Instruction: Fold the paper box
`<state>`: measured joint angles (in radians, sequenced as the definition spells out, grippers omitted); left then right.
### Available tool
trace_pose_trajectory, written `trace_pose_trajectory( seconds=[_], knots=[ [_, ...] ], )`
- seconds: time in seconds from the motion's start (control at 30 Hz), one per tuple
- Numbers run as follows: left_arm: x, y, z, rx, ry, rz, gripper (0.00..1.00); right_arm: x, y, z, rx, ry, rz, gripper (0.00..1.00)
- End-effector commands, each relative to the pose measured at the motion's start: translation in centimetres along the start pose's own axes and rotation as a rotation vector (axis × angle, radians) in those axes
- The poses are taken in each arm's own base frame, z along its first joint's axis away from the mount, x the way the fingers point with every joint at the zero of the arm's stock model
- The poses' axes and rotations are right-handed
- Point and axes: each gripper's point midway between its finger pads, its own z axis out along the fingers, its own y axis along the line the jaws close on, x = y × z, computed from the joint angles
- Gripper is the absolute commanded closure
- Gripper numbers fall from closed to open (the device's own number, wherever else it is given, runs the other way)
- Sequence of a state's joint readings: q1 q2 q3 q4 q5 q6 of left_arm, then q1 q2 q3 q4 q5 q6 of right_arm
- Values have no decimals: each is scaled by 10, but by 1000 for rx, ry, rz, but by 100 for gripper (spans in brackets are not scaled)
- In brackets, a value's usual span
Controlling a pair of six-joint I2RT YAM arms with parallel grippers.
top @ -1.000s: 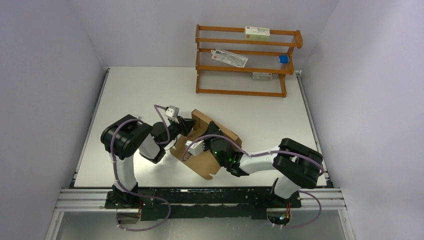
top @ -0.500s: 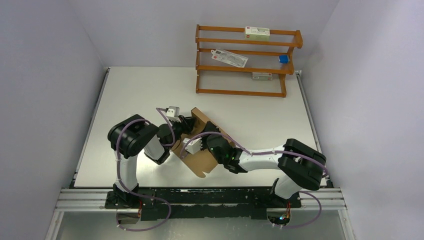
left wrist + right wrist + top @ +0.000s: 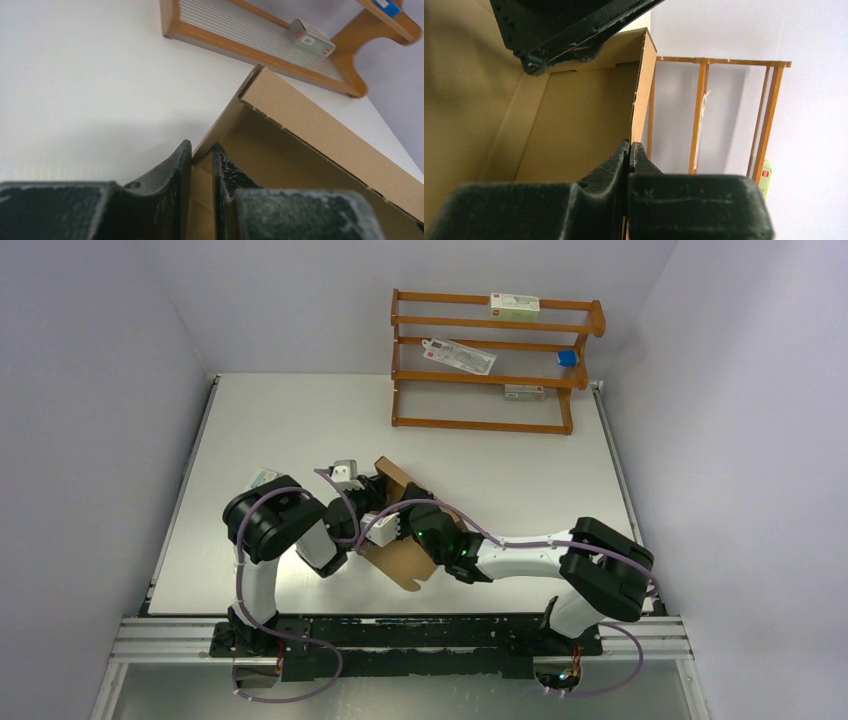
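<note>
The paper box [image 3: 405, 555] is a half-folded brown cardboard shape held between both arms at the table's near middle. My left gripper [image 3: 372, 492] is at its far left corner. In the left wrist view, the left gripper [image 3: 202, 156] is shut on an upright cardboard wall [image 3: 320, 125]. My right gripper [image 3: 398, 527] reaches over the box from the right. In the right wrist view, a raised wall's edge [image 3: 644, 85] runs down into the right gripper [image 3: 629, 146], whose fingertips are pressed together. The left gripper's black finger [image 3: 574, 30] shows at the top of that view.
A wooden rack [image 3: 495, 360] stands at the table's far side with white cartons [image 3: 514, 306] and a small blue item [image 3: 567, 357] on it. A small white carton [image 3: 262, 477] lies just behind the left arm. The table's near edge rail [image 3: 400, 635] runs under both bases.
Both grippers have moved only a little, and the box is in about the same place. The small white carton behind the left arm has come into view.
</note>
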<state>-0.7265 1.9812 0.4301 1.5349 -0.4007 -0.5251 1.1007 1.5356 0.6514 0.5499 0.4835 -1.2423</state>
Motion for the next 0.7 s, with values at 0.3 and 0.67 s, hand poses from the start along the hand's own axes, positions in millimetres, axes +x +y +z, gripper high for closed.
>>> trace_pose_trajectory(
  seconds=[0.3, 0.67],
  knots=[
    [-56, 17, -22, -211, -232, -105, 95, -27, 71, -1, -317, -152, 131, 100],
    [-53, -5, -32, -48, -176, -4, 95, -14, 44, 19, -162, -100, 289, 93]
  ],
)
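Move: I hold the paper box with both hands: the left side wall sits between my left fingers and the far wall's rim between my right. The box's far-left corner is about 5 cm ahead of my left hand, in line with it and some 3 cm higher; from my right hand it lies roughly 8 cm ahead and 7 cm left. The lid panel lies about 14 cm back from my right hand, 10 cm below. I carry the box to my left with both hands, still pinching its walls. My left hand leads by about 5 cm, drawing back a little as it turns roughly 12 degrees counter-clockwise. My right hand follows some 3 cm, then stops, rolling its left side up and tipping its fingers downward, still around the rim. ##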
